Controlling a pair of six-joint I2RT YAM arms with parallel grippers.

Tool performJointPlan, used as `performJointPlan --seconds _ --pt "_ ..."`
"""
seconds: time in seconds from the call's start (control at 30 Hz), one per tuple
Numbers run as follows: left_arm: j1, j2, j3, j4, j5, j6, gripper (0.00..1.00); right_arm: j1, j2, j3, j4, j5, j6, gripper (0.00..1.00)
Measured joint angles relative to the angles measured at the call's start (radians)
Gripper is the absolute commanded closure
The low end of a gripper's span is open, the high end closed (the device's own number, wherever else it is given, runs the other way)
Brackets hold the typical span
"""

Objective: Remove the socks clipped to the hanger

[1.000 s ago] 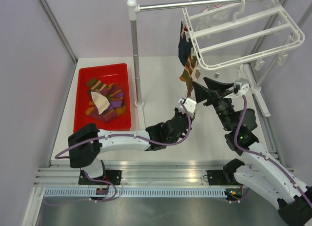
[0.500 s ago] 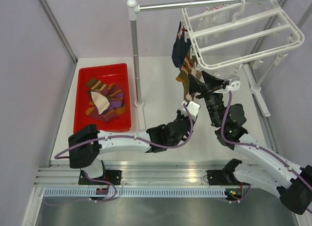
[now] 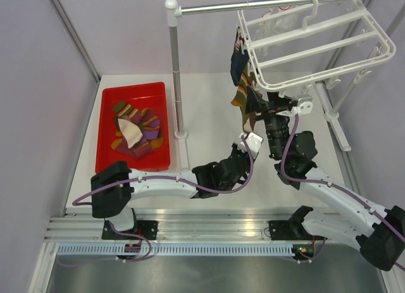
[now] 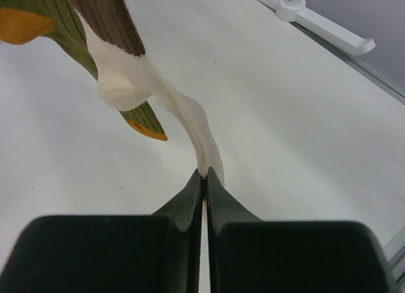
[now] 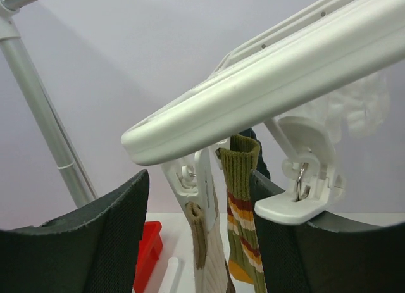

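The white hanger (image 3: 316, 49) hangs from the metal rail at the back right. Clipped at its left corner are a dark navy sock (image 3: 237, 62), an olive orange-striped sock (image 3: 241, 95) and a brown-and-cream sock (image 4: 190, 119). My left gripper (image 3: 250, 137) is shut on the cream toe, seen at the fingertips in the left wrist view (image 4: 205, 174). My right gripper (image 5: 199, 233) is open just under the hanger rim (image 5: 266, 84). Its jaws stand either side of a white clip (image 5: 204, 179) holding the brown-and-cream sock's cuff (image 5: 197, 233), with the olive sock (image 5: 243, 211) beside it.
A red tray (image 3: 104, 155) on the left holds several loose socks (image 3: 136, 131). The upright pole (image 3: 176, 71) of the metal stand rises between tray and hanger. Its white foot (image 4: 323, 30) lies on the table. A second empty clip (image 5: 304, 188) hangs by the right finger.
My right gripper has moved up and toward the hanger's corner clips. The hanging socks swung slightly. The left gripper stays shut on the toe.
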Motion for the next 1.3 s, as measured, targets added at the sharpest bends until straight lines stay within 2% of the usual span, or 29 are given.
performJointPlan --seconds 0.1,0.43,0.53,1.0,1.23,1.3 --pt "-0.002 0.000 0.002 -0.001 0.000 0.002 0.98 0.000 0.010 0.006 0.004 0.005 -0.008 0.35" --pt "-0.004 0.000 0.008 0.000 0.000 0.007 0.98 0.000 0.021 0.025 0.004 0.022 -0.023 0.88" --pt "-0.005 0.000 0.008 -0.001 -0.001 0.007 0.98 0.001 0.011 0.026 -0.007 0.023 -0.021 0.99" --pt "-0.002 -0.021 -0.010 -0.023 -0.029 0.004 0.98 0.003 -0.065 0.026 -0.045 0.038 -0.006 0.99" --pt "0.056 -0.282 -0.104 -0.163 -0.081 -0.061 0.98 0.003 -0.098 0.026 -0.089 0.050 -0.005 0.99" --pt "0.125 -0.389 -0.131 -0.200 -0.099 -0.087 0.98 0.003 -0.109 0.026 -0.098 0.050 -0.004 0.99"
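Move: The clip pinching the cream-and-brown sock sits right between the right hand's open fingers, about 1 cm ahead and 1 cm up; the olive striped sock hangs some 5 cm ahead, 1 cm right and 6 cm lower, and the dark blue sock roughly 13 cm ahead, 2 cm left and 5 cm lower. From the left hand, already holding the sock's lower end, the red bin lies about 42 cm left, 15 cm ahead and 17 cm below, with the pole's foot 24 cm left, 10 cm ahead and 20 cm below. The right hand edges in barely a centimetre and closes its wide-open fingers on the clip, squeezing it, then keeps that pinch while easing about 3 cm right, 2 cm up and 2 cm back. The left hand waits shut on the cream-and-brown sock's lower end, then late on sweeps quickly some 12 cm left, 7 cm up and a little forward towards the red bin, turning about 15 degrees counter-clockwise and carrying the sock. ##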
